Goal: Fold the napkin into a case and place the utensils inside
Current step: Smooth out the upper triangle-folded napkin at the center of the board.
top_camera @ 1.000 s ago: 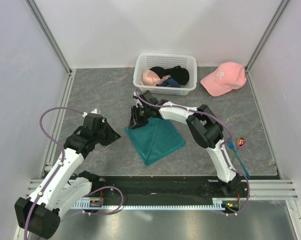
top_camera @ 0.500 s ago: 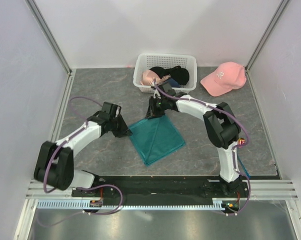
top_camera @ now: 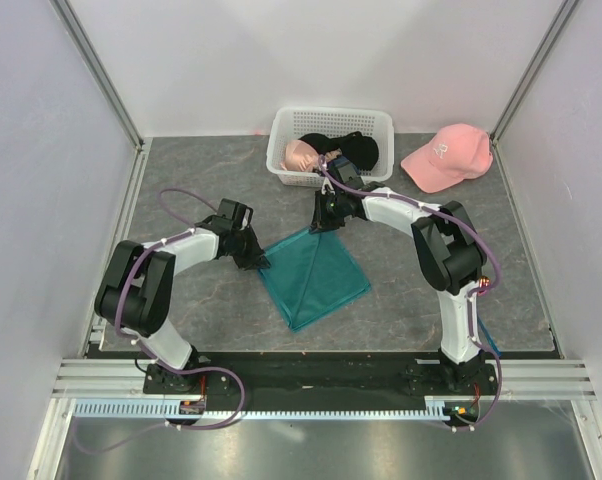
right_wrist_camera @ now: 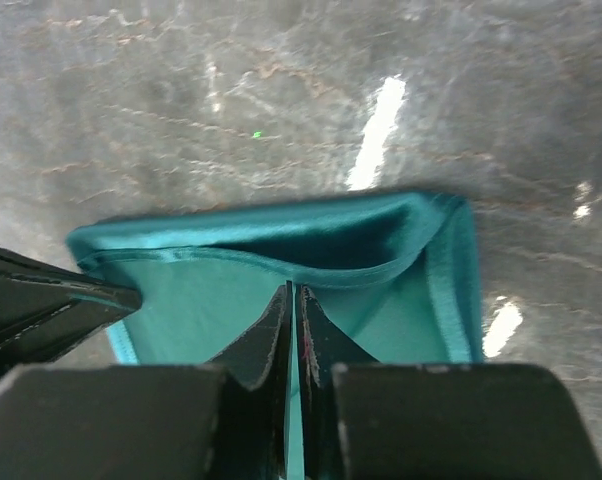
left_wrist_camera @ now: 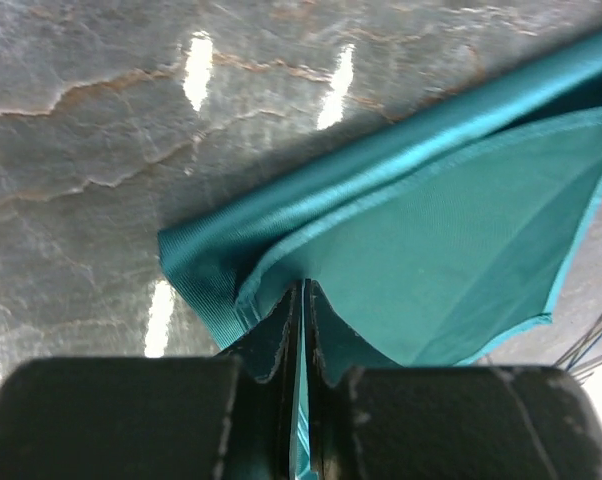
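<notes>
The teal napkin (top_camera: pixel 313 277) lies folded in layers on the grey table, one corner toward the arm bases. My left gripper (top_camera: pixel 262 262) is at its left corner, shut on the edge of the upper layer (left_wrist_camera: pixel 451 230), with a thin strip of cloth pinched between the jaws (left_wrist_camera: pixel 303 288). My right gripper (top_camera: pixel 320 224) is at the far corner, likewise shut (right_wrist_camera: pixel 293 292) on the upper layer's hem (right_wrist_camera: pixel 211 295). The layer is slightly lifted, showing a dark pocket beneath. The utensils lie at the right: the red-headed one (top_camera: pixel 482 284) and the blue one (top_camera: pixel 490 343), mostly hidden by the right arm.
A white lattice basket (top_camera: pixel 281 140) with black and pink garments (top_camera: pixel 346 150) stands just behind the right gripper. A pink cap (top_camera: pixel 447 155) lies at the back right. The left gripper's fingers (right_wrist_camera: pixel 41 305) show at the left of the right wrist view.
The left arm swung in to the napkin's left corner and the right gripper moved to the far corner. Both sets of jaws closed onto the upper layer's edge.
</notes>
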Available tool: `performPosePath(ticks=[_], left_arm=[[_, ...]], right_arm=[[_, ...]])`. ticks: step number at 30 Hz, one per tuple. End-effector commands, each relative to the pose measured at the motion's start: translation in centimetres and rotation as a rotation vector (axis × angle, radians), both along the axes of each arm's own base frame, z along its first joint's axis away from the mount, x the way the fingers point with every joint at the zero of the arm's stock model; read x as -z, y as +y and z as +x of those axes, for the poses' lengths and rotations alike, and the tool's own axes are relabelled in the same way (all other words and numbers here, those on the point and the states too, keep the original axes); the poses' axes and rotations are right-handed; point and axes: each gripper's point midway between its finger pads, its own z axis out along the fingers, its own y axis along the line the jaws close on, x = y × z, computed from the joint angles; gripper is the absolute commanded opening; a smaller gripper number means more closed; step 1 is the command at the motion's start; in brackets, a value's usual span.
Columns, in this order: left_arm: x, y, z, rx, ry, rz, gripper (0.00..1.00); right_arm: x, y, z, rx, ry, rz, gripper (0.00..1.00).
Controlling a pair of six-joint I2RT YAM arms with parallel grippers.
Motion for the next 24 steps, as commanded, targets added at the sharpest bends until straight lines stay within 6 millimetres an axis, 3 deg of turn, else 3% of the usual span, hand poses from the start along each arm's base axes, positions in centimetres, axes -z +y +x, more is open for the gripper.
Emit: performPosePath(ticks=[1,8,11,13,14,17,19,20,24], left_arm=[[-0.6,-0.3,2.0,0.019,-0.072,-0.004,0.08],[-0.7,-0.3,1.9,0.026,-0.076,-0.006,0.07],[-1.2,-0.5,1.9,0.031,-0.083,-0.02,0.07],[-1.7,-0.5,1.9,0.029,-0.095,-0.024,0.07],[-1.9,-0.5,1.9,0.03,-0.1,-0.024,0.07],[-2.5,-0.6,2.0,0.03,-0.112,-0.03,0.07],[-2.5,-0.6,2.2,0.03,-0.114,-0.031,0.08],[-2.6,-0.6,2.2,0.031,-0.116,-0.031,0.08],[-2.2,-0.7,2.5,0.028,-0.107,-0.03,0.08]], right_arm=[[1.2,-1.1,1.7,0.004,-0.062,-0.075,0.08],[1.8,-1.6,2.7,-0.009,-0.111,-0.127,0.09],[1.0,-1.5,2.3,-0.013,-0.115,-0.112,0.12],[-0.7,-1.4,1.9,-0.012,-0.137,-0.095,0.2],[-1.7,-1.5,1.5,-0.01,-0.148,-0.088,0.29],[-3.3,-1.7,-0.4,-0.013,-0.149,-0.082,0.39],[-3.2,-1.3,-2.6,-0.044,-0.132,-0.083,0.42],[-4.2,-0.9,-3.3,-0.05,-0.138,-0.064,0.44],[-5.0,2.4,-8.3,-0.141,-0.08,0.025,0.45]])
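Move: The folded napkin's middle lies about 10 cm back from the right hand, neither left nor right, and some 3 cm below; the napkin's upper corner is about 4 cm to the right of that hand and level with it, 3 cm down. The laundry basket's middle is roughly 17 cm ahead and 3 cm right of that hand. From the left hand, the napkin's middle is about 3 cm back, 11 cm right and 1 cm lower, with the left corner right at its fingertips. On the napkin's upper folded edge the nearly shut right fingers come down about 2.5 cm, edging right and slightly forward towards the upper corner. Then they open to about half while the hand rises and draws back over the napkin, roughly 5 cm each way. The left hand stays with its nearly shut tips on the left corner. ##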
